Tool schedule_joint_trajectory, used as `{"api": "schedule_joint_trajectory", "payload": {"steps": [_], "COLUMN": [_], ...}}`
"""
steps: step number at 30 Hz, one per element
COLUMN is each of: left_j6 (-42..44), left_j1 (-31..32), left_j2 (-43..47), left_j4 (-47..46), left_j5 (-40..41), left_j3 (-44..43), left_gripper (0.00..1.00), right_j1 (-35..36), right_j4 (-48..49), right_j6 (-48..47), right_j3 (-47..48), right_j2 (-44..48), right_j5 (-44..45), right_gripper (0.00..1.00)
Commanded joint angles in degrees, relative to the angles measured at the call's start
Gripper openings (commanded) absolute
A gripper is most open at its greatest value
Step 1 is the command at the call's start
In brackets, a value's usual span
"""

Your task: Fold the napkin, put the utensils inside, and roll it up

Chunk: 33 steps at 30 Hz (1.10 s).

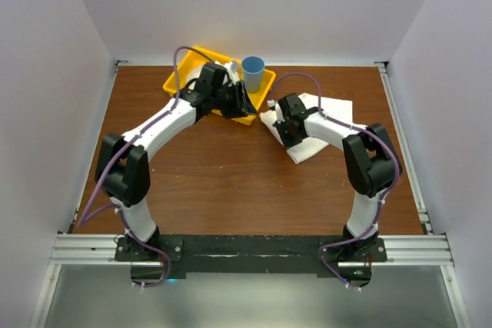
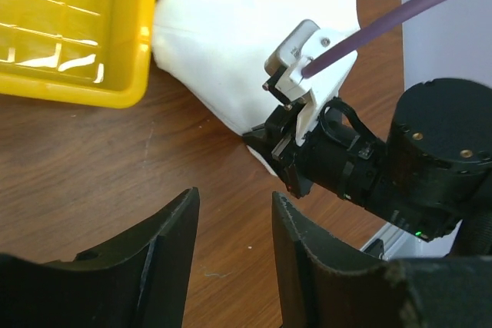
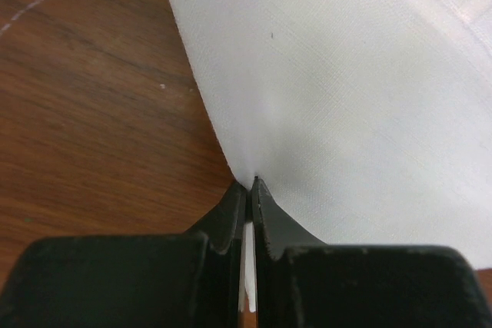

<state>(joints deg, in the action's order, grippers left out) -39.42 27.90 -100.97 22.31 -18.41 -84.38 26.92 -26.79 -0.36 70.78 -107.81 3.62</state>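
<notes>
The white napkin (image 1: pixel 329 110) lies creased on the brown table, right of the yellow tray (image 1: pixel 178 82). My right gripper (image 1: pixel 283 127) sits at the napkin's left edge, shut on a pinch of the cloth. In the right wrist view the jaws (image 3: pixel 251 183) meet, with a thin white strip of napkin (image 3: pixel 346 97) between them. My left gripper (image 1: pixel 244 105) hovers at the tray's near right corner. It is open, with only bare wood between its fingers (image 2: pixel 234 205). It also looks onto the napkin (image 2: pixel 246 44) and the right arm's wrist (image 2: pixel 361 167). The utensils are out of view.
A blue cup (image 1: pixel 253 73) stands at the tray's far right corner. The tray's yellow wall (image 2: pixel 77 94) is just left of my left gripper. White walls enclose the table on three sides. A metal rail (image 1: pixel 246 247) runs along the near edge.
</notes>
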Motion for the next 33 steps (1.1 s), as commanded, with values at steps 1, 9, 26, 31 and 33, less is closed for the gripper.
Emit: {"api": "schedule_joint_trajectory", "payload": {"steps": [1,9,26,31,33], "left_j6": [-1.88,-8.03,-29.13,-31.24,-32.21], "left_j1": [2.33,5.93,7.61,7.87,8.05], "left_j2": [-2.83,-8.45,-18.03,-21.37,-22.16], "left_j4": [-5.78,-10.00,-13.95,-16.14,-17.55], "left_j5": [-5.75,-7.43,-4.09,-2.76,-3.21], "left_j3": [0.36,-0.17,1.50,1.06,1.15], "left_gripper": [0.48,0.53,0.70,0.74,0.74], "right_j1": [-3.09,-9.42,-12.15,-12.15,-12.06], "right_j4": [-5.12,-4.06,-3.89,-4.76,-5.20], "right_j6": [5.19,5.81,7.04,7.04,6.69], "right_j3": [1.63,0.58,-1.35,-0.82,-0.73], "right_j2": [1.11,1.29,3.31,4.27,4.36], "right_j5": [-13.09,-24.18,-28.58,-28.75,-28.75], "right_gripper": [0.00,0.00,0.00,0.00,0.00]}}
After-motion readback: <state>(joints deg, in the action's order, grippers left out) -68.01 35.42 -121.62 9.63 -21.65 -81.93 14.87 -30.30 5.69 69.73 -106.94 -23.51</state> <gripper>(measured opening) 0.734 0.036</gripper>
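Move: The napkin's folded left edge lies about 12 cm to the left hand's right, roughly 1 cm ahead and 17 cm below; the right fingers already pinch its nearer part. From that right hand the napkin's middle is about 7 cm ahead and 6 cm to the right, at fingertip height. The yellow tray's middle lies some 19 cm ahead of the left hand, 5 cm to its left and 17 cm below; the blue cup is about 18 cm ahead, 5 cm right and 13 cm below. The napkin's pinched left edge stays in the shut right fingers, which ease back about 2 cm while that wrist leans nearly 30 degrees, fingertips swinging to point more leftward. Towards the same edge comes the left hand, first right and down, then mostly straight down, some 14 cm lower in all, tipping its fingers downward and opening them wider beside the right fingers; no left-hand touch can be seen. ##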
